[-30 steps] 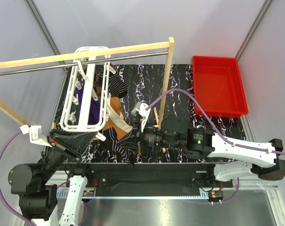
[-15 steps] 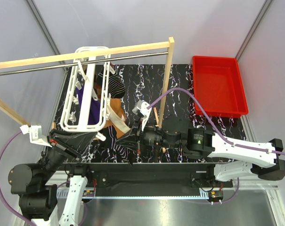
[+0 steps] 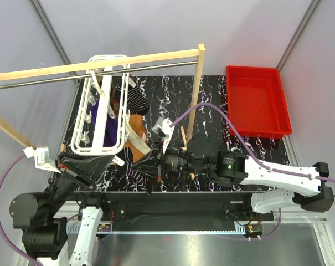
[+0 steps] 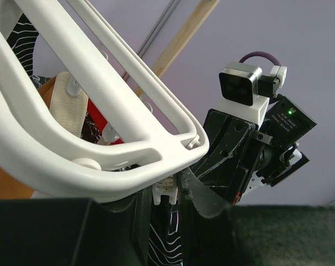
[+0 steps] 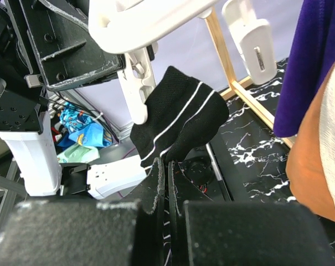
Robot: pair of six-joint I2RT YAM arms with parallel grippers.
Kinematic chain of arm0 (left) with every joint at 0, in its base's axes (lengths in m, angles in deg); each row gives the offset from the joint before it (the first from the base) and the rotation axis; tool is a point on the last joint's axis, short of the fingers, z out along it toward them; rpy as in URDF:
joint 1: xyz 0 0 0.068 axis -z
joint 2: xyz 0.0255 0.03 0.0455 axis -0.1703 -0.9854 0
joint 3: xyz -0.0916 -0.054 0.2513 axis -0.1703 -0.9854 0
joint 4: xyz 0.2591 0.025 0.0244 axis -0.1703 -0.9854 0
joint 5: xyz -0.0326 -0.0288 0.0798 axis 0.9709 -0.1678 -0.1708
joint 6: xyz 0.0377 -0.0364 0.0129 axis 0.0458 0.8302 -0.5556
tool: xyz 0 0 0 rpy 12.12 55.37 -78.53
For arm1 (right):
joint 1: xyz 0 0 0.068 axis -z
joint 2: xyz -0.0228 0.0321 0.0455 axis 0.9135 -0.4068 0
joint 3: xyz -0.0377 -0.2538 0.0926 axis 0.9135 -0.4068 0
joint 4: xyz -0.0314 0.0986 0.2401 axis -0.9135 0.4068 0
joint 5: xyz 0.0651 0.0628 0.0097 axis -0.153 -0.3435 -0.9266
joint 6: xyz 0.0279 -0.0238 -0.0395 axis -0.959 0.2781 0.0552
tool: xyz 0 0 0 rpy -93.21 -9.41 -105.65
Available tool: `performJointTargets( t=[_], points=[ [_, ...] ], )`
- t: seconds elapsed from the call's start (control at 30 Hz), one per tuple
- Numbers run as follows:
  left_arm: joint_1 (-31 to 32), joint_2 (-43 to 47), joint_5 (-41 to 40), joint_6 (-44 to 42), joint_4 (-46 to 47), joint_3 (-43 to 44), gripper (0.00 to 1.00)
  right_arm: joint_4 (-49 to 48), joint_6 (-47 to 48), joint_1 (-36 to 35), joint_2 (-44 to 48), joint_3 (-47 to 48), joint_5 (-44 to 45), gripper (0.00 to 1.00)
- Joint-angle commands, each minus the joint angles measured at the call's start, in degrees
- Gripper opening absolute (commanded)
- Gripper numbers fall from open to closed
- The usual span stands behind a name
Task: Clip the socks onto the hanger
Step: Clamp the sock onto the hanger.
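The white hanger (image 3: 95,149) hangs from the rod, with a purple sock (image 3: 107,124), an orange-brown sock (image 3: 135,127) and a striped sock (image 3: 137,102) on it. At its near corner my left gripper (image 4: 175,188) is shut on a small white clip (image 4: 168,191) under the hanger frame (image 4: 101,166). My right gripper (image 5: 169,163) is shut on a black striped sock (image 5: 178,124), held up right beside a dangling clip (image 5: 137,91). In the top view the right gripper (image 3: 150,158) sits just right of the left gripper (image 3: 113,162), with the held sock (image 3: 135,173) trailing below.
A wooden post (image 3: 195,94) and metal rod frame crosses the table behind the right arm. A red tray (image 3: 258,100) stands at the back right. The purple sock (image 5: 317,61) and orange-brown sock (image 5: 317,160) hang close on the right of the right wrist view.
My right arm has shifted a little left, carrying the striped sock closer to the hanger's near corner. The left arm and hanger have not moved.
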Motion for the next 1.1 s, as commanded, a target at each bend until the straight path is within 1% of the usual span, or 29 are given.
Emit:
performJointTargets(
  t=[0.0,0.27,0.3,0.5,0.67,0.77,0.8,0.9,0.93,1.0,1.03,1.07],
  points=[
    [0.0,-0.3,-0.2,0.7,1.9,1.1,0.0,-3.3,-0.4,-0.4,-0.7,2.8,-1.2,0.0],
    [0.0,-0.2,-0.3,0.7,1.8,1.1,0.0,-3.8,-0.7,-0.5,-1.2,3.5,-2.5,0.0],
    [0.0,-0.2,-0.3,0.6,1.7,1.1,0.0,-5.9,-0.8,-0.5,-1.0,3.4,-2.7,0.0],
    [0.1,-0.1,-0.6,0.4,1.3,1.1,0.0,-9.7,-1.6,-0.5,-0.1,1.5,-4.3,0.0],
    [0.0,-0.1,-0.6,0.4,1.1,1.4,0.0,-9.7,-1.7,-0.5,-1.5,1.9,-4.9,0.0],
    [0.0,0.1,-1.0,0.0,-0.4,2.0,0.0,-10.0,-1.4,-0.5,-1.9,2.0,-4.7,0.0],
    [0.0,0.1,-1.6,-0.1,-1.6,2.2,0.01,-10.1,-1.4,-0.5,-2.2,2.1,-4.7,0.0],
    [0.0,0.5,-2.0,-0.8,-2.8,2.5,0.22,-9.7,-1.1,-0.5,-3.3,3.0,-4.6,0.0],
    [0.0,0.8,-2.0,-0.8,-2.8,2.4,0.35,-9.7,-1.2,-0.5,-3.7,3.5,-4.4,0.0],
    [0.0,1.3,-2.1,-1.0,-2.6,2.5,0.45,-9.6,-1.1,-0.5,-4.7,4.3,-3.8,0.0],
    [0.0,1.5,-2.1,-1.1,-2.7,2.6,0.54,-9.4,-1.2,-0.5,-5.4,4.5,-2.9,0.0],
    [0.0,1.6,-2.0,-1.2,-2.9,2.8,0.59,-9.3,-1.0,-0.5,-5.8,4.6,-2.5,0.0]
  ],
)
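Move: The striped sock, already pinched in the right fingers with its cuff sticking up past them, is bound for the clip at the hanger's near right corner. The clip's jaws are about 4 cm left of the right hand, 3 cm above and 1 cm back. The brown sock hangs some 8 cm ahead of that hand, in line sideways and 5 cm lower. From the left hand, squeezing this clip, the jaws are 3 cm below, 2 cm right and 1 cm forward; the hanger's near end is 2 cm forward, 4 cm left, 3 cm above. The striped sock's cuff is carried left into the clip's jaws by the shut right fingers, about 2.5 cm in all; on the way the hand dips slightly, lifts some 2.5 cm, then sinks about 1.5 cm still heading left. At the very end the left fingers, almost in place, spread from their squeeze and let go of the clip. ##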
